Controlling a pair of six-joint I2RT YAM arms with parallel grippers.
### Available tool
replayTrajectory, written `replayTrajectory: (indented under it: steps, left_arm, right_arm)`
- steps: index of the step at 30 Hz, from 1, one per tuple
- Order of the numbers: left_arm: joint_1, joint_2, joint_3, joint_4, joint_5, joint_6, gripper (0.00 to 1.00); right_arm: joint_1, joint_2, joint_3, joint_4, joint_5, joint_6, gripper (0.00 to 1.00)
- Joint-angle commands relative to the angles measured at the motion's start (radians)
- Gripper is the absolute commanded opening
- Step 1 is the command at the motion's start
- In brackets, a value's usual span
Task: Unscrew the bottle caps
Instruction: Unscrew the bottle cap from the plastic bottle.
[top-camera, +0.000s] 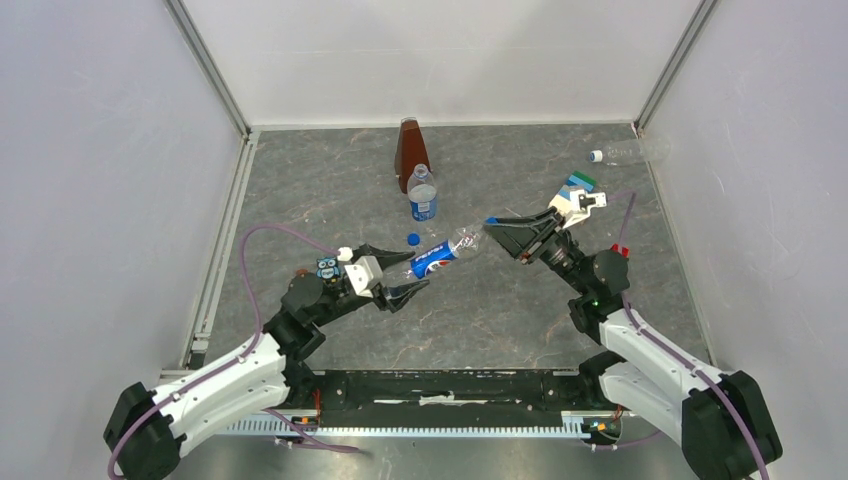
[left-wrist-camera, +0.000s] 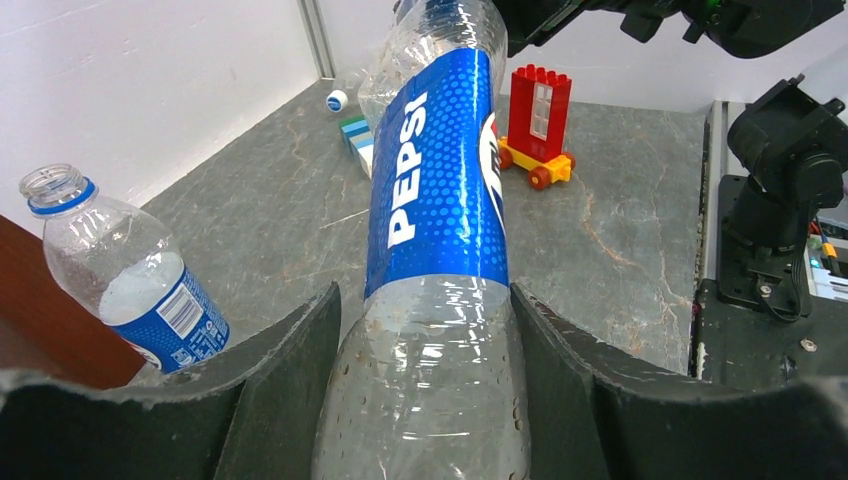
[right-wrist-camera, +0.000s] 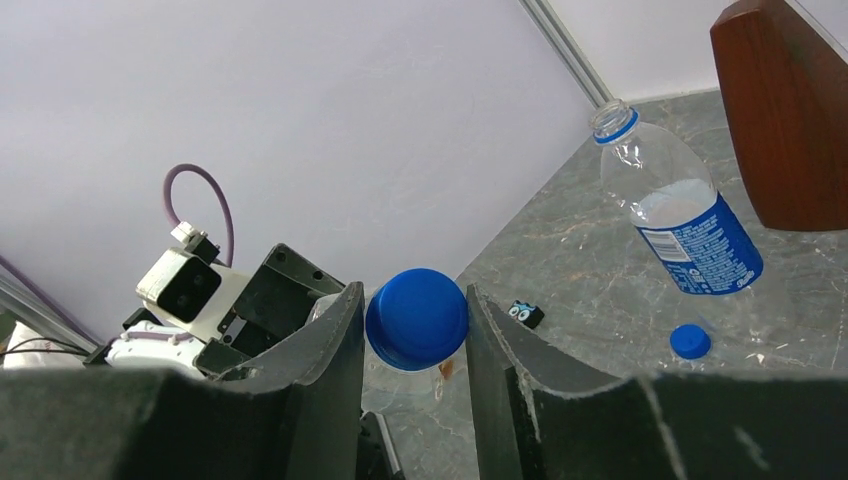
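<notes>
My left gripper (top-camera: 408, 290) is shut on the base of a Pepsi-labelled clear bottle (top-camera: 442, 255) and holds it off the table, neck pointing right. In the left wrist view the bottle (left-wrist-camera: 435, 190) fills the space between the fingers. My right gripper (top-camera: 497, 232) is shut on that bottle's blue cap (right-wrist-camera: 417, 318), both fingers touching it. A second labelled bottle (top-camera: 423, 196) stands upright with no cap, and a loose blue cap (top-camera: 413, 239) lies just in front of it. A small unlabelled bottle (top-camera: 632, 152) lies at the back right with its white cap (top-camera: 596, 156) on.
A brown pyramid-shaped object (top-camera: 409, 150) stands behind the upright bottle. A striped blue-white block (top-camera: 578, 183) and a red wheeled toy block (left-wrist-camera: 538, 115) sit near the right arm. A small owl block (top-camera: 327, 268) is by the left arm. Walls close in on three sides.
</notes>
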Motion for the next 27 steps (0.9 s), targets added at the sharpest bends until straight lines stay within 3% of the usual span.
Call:
replayTrajectory:
  steps: [1, 3, 4, 9, 15, 20, 27]
  left_arm:
    - [-0.002, 0.014, 0.031, -0.014, 0.007, 0.001, 0.43]
    - [-0.002, 0.02, 0.035, -0.024, 0.001, 0.003, 0.66]
    - [-0.002, 0.024, 0.037, -0.033, -0.003, 0.003, 0.71]
    - [-0.002, 0.044, 0.07, -0.121, -0.036, 0.031, 0.81]
    - [-0.002, 0.068, 0.07, -0.12, -0.046, 0.027, 0.89]
    - [-0.004, 0.159, 0.124, -0.156, -0.004, 0.011, 0.88]
    - [-0.018, 0.273, 0.178, -0.16, 0.023, 0.005, 0.88]
  right_arm:
    - [0.011, 0.006, 0.024, 0.046, -0.093, -0.048, 0.12]
    - [0.01, 0.0, 0.049, -0.022, -0.098, -0.108, 0.08]
    - [0.011, -0.003, 0.061, -0.06, -0.099, -0.137, 0.06]
    - [0.01, -0.033, 0.133, -0.327, -0.047, -0.319, 0.03]
    - [0.018, -0.042, 0.18, -0.502, 0.011, -0.46, 0.0]
    - [0.07, -0.017, 0.253, -0.68, 0.105, -0.591, 0.0]
    - [0.124, -0.015, 0.262, -0.684, 0.172, -0.601, 0.0]
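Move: The Pepsi bottle slants between the hands: its middle lies about 6 cm to the right, 2 cm ahead and 2 cm above the left hand, whose fingers already hold its lower end. From the right hand, already pinching its cap, that middle is about 9 cm left, 3 cm back and 4 cm down. From the left hand, a loose blue cap lies some 25 cm ahead, 1 cm left and 23 cm below; the standing bottle is 32 cm ahead, 2 cm right and 13 cm lower. The left hand opens its jaws to let go of the Pepsi bottle's lower end and sinks about 5 cm, drifting a little right and forward as its fingers tip down. Meanwhile the right hand keeps its pinch on the cap and lowers about 6 cm with a slight forward shift, rolling its left side down some 30 degrees so that its raised fingers come roughly level and the bottle's free end swings downward. ##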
